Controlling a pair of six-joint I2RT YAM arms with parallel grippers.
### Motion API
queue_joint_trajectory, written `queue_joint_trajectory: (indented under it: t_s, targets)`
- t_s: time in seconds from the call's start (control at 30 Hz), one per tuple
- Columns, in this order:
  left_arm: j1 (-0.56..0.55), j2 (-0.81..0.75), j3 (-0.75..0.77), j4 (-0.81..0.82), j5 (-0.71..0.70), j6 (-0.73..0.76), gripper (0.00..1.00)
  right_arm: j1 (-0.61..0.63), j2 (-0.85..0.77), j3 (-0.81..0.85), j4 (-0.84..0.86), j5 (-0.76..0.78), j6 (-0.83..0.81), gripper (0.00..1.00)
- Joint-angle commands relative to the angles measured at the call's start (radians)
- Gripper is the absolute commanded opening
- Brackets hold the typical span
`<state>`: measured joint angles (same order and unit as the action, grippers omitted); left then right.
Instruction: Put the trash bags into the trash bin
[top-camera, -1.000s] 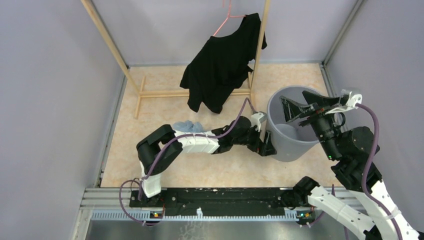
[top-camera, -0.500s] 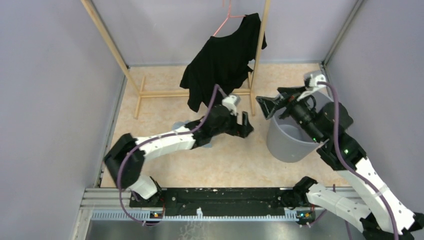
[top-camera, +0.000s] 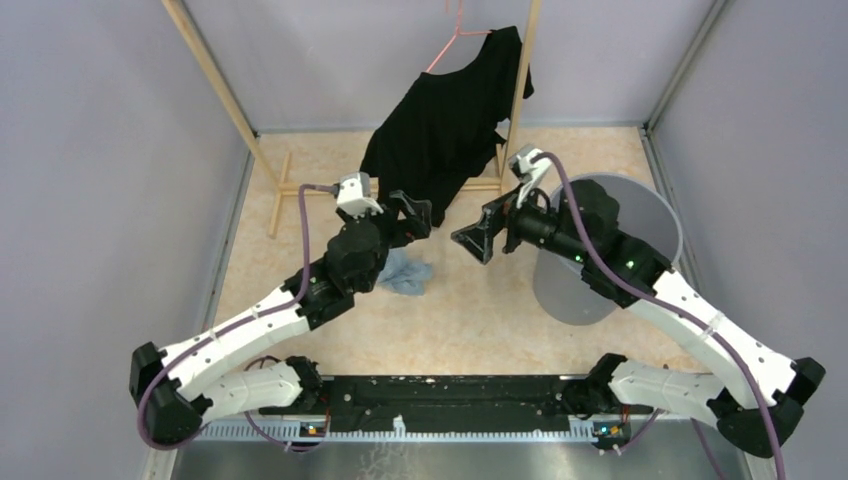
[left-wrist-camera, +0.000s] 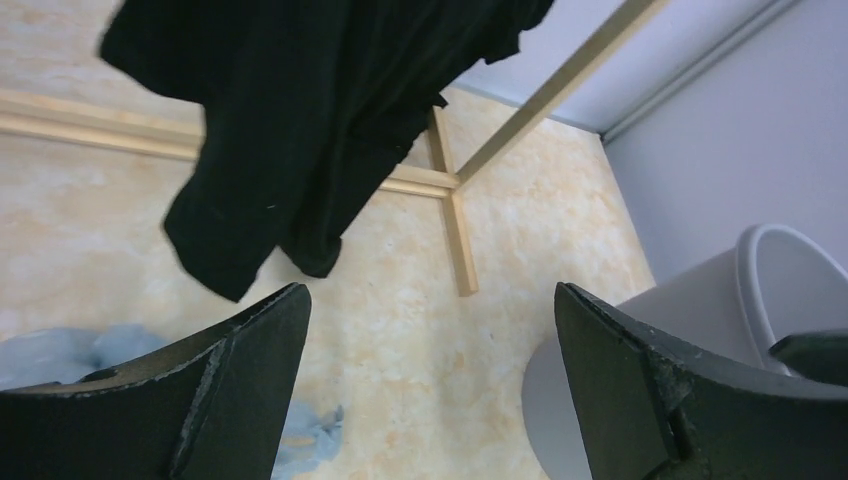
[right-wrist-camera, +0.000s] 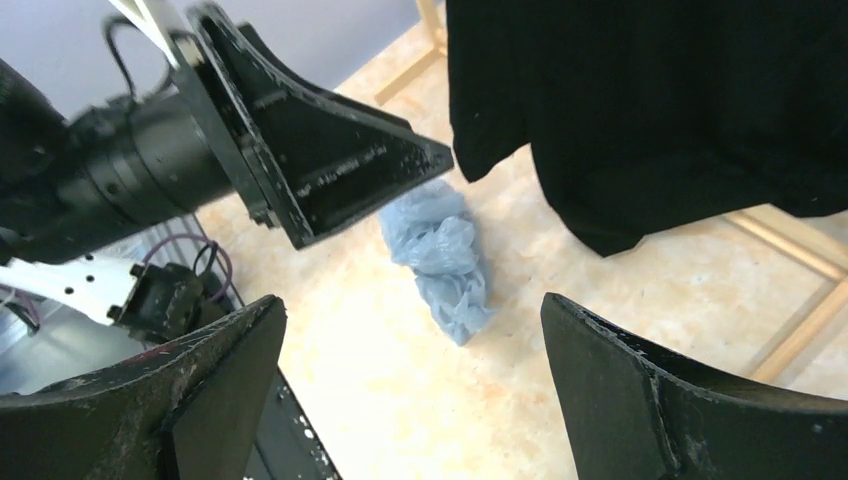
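The trash bag (top-camera: 405, 272) lies crumpled on the floor, pale blue and wrinkly, also showing in the right wrist view (right-wrist-camera: 440, 255) and at the lower left of the left wrist view (left-wrist-camera: 50, 352). The grey trash bin (top-camera: 562, 290) stands at the right, its rim partly hidden by my right arm; its wall (left-wrist-camera: 720, 305) shows in the left wrist view. My left gripper (top-camera: 412, 215) hovers open above and just behind the bag, empty (left-wrist-camera: 430, 300). My right gripper (top-camera: 480, 232) is open and empty (right-wrist-camera: 412, 305), to the right of the bag, facing the left gripper.
A black shirt (top-camera: 445, 120) hangs on a pink hanger from a wooden rack (top-camera: 330, 186) just behind both grippers. Its hem (right-wrist-camera: 650, 120) hangs close over the bag. Grey walls close in the left, back and right sides.
My left arm swung away from the bin's side, left and back toward the shirt, uncovering the bag. My right gripper came away from above the bin and moved left to the centre.
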<state>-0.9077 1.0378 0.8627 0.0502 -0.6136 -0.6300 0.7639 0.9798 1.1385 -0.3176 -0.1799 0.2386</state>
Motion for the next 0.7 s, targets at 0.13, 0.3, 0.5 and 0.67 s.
queue_joint_trajectory:
  t_s: [0.13,0.3,0.5,0.67]
  targets:
    - [0.007,-0.196,-0.095,-0.394,-0.053,-0.183,0.98,0.07,0.021,-0.108,-0.067,0.207,0.006,0.99]
    - [0.013,-0.315,-0.192,-0.63,-0.006,-0.296,0.98,0.07,0.065,-0.207,-0.072,0.189,-0.005,0.99]
    - [0.035,-0.304,-0.177,-0.72,-0.013,-0.22,0.98,0.071,0.137,-0.235,-0.137,0.437,0.026,0.99]
    - [0.146,-0.145,-0.112,-0.718,0.077,-0.121,0.98,0.071,0.153,-0.227,-0.237,0.716,0.074,0.99]
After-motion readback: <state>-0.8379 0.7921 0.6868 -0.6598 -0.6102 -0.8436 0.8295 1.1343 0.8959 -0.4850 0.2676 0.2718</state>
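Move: From the left hand, the crumpled blue trash bag lies on the table some 27 cm below, about 7 cm to the left and a centimetre nearer the base; the black shirt hangs roughly 15 cm ahead and 5 cm to the right, near hand height. From the right hand, the same bag is about 6 cm ahead, 23 cm left and 33 cm down, while the trash bin's middle stands some 28 cm to the right, 4 cm ahead and 20 cm below. The open left hand comes away from the shirt and sinks about 14 cm towards the bag while swinging some 11 cm left and drawing back 7 cm, its fingers tipping down to face the bag from the base side without reaching it. The open right hand drops almost straight down by about 19 cm over the clear table between bag and bin, easing right and slightly forward at the end, its fingers dipping and swinging clockwise from leftward to more nearly forward. ##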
